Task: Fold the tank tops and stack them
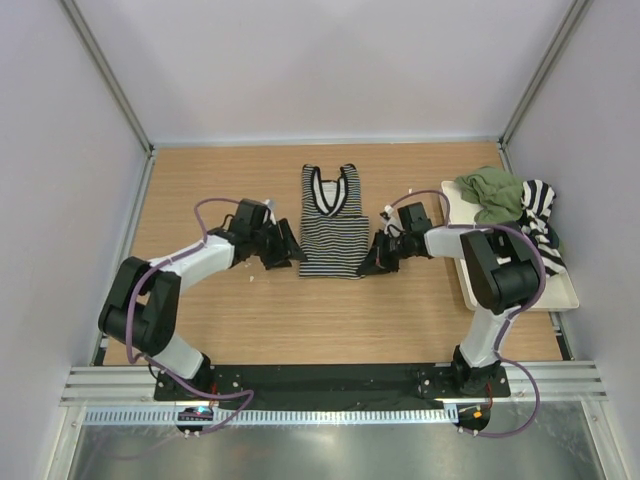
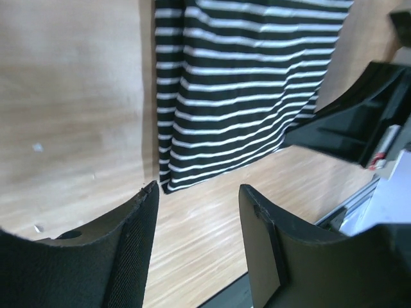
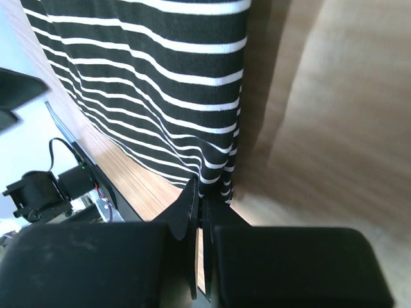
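A narrow-striped black-and-white tank top (image 1: 333,228) lies flat in the middle of the table, straps toward the back. My right gripper (image 1: 372,262) is at its near right corner, and the right wrist view shows that gripper (image 3: 200,186) shut on the hem of the cloth (image 3: 148,77) there. My left gripper (image 1: 285,248) sits just off the top's left edge. In the left wrist view it (image 2: 199,189) stands open with bare wood between the fingers, the top's near left corner (image 2: 244,83) just beyond them. An olive green tank top (image 1: 492,192) and a broad-striped one (image 1: 540,225) lie bunched on the tray.
The cream rectangular tray (image 1: 560,295) sits along the table's right side, holding the two bunched tops at its far end. White walls and metal posts enclose the table. The arm bases stand on the black rail at the near edge.
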Robot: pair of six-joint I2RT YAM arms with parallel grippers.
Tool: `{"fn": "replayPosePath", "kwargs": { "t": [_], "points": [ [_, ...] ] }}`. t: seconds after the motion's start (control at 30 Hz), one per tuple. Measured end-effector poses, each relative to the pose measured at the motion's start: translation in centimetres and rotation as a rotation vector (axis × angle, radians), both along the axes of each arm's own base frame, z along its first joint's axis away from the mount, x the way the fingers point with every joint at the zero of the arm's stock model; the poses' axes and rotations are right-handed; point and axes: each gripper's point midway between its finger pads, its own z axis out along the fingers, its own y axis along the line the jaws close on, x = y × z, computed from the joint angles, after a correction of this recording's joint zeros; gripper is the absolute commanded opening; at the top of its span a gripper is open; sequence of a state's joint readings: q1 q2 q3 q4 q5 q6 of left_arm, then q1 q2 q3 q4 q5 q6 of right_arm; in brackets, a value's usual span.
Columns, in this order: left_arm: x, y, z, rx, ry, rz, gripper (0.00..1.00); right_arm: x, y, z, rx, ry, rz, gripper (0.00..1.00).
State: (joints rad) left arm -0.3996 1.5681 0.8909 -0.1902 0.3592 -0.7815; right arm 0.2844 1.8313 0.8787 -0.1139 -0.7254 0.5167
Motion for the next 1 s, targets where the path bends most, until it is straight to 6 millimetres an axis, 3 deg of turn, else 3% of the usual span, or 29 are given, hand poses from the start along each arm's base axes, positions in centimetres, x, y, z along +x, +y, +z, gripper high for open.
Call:
{"fn": "replayPosePath", "kwargs": {
  "t": [0.2,0.37,0.67,0.77,0.87,0.9,1.0],
  "points": [
    [-3.6,-0.4,-2.5,0.028,0.074,-0.043,0.54,-1.5,-0.4,0.1,-0.029,0.004,0.005,0.02],
    [-4.2,-1.0,-2.5,0.02,0.075,-0.057,0.54,-2.2,-0.6,0.2,-0.049,0.0,0.008,0.02],
    [-5.2,-1.9,-3.1,-0.001,0.08,-0.074,0.44,-3.0,-0.5,0.0,-0.064,0.0,0.016,0.02],
    [-5.9,-2.0,-3.7,0.005,0.092,-0.078,0.34,-3.2,-0.5,0.0,-0.073,-0.004,0.018,0.02],
    [-6.4,-1.8,-4.4,0.016,0.112,-0.07,0.15,-3.6,-0.5,0.0,-0.086,-0.008,0.022,0.03],
    [-6.5,-1.7,-4.7,0.022,0.115,-0.068,0.03,-3.7,-0.5,0.0,-0.089,-0.009,0.023,0.03],
    [-7.3,-1.3,-5.5,0.035,0.133,-0.06,0.0,-4.4,-0.7,0.1,-0.101,-0.014,0.024,0.05]
  ]
}}
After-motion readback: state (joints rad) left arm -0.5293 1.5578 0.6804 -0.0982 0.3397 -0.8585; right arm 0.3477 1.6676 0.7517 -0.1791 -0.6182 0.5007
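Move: The striped tank top's left bottom corner lies about 4 cm behind the half-open left gripper, level sideways and some 6 cm below. Its right bottom corner, already pinched in the right fingers, is about 4 cm back, 15 cm right and 6 cm below the left gripper; the neckline is 17 cm ahead, 7 cm right and 6 cm below. From the right gripper, the left bottom corner is about 15 cm left and 1 cm back. Bring the left gripper back about 7 cm and down some 5 cm, following the tank top's left bottom corner as it slides away, tipping the fingers slightly farther down, and close them late to pinch that corner. Meanwhile keep the right fingers shut on the right bottom corner and drag it back about 4 cm at the same low height. ##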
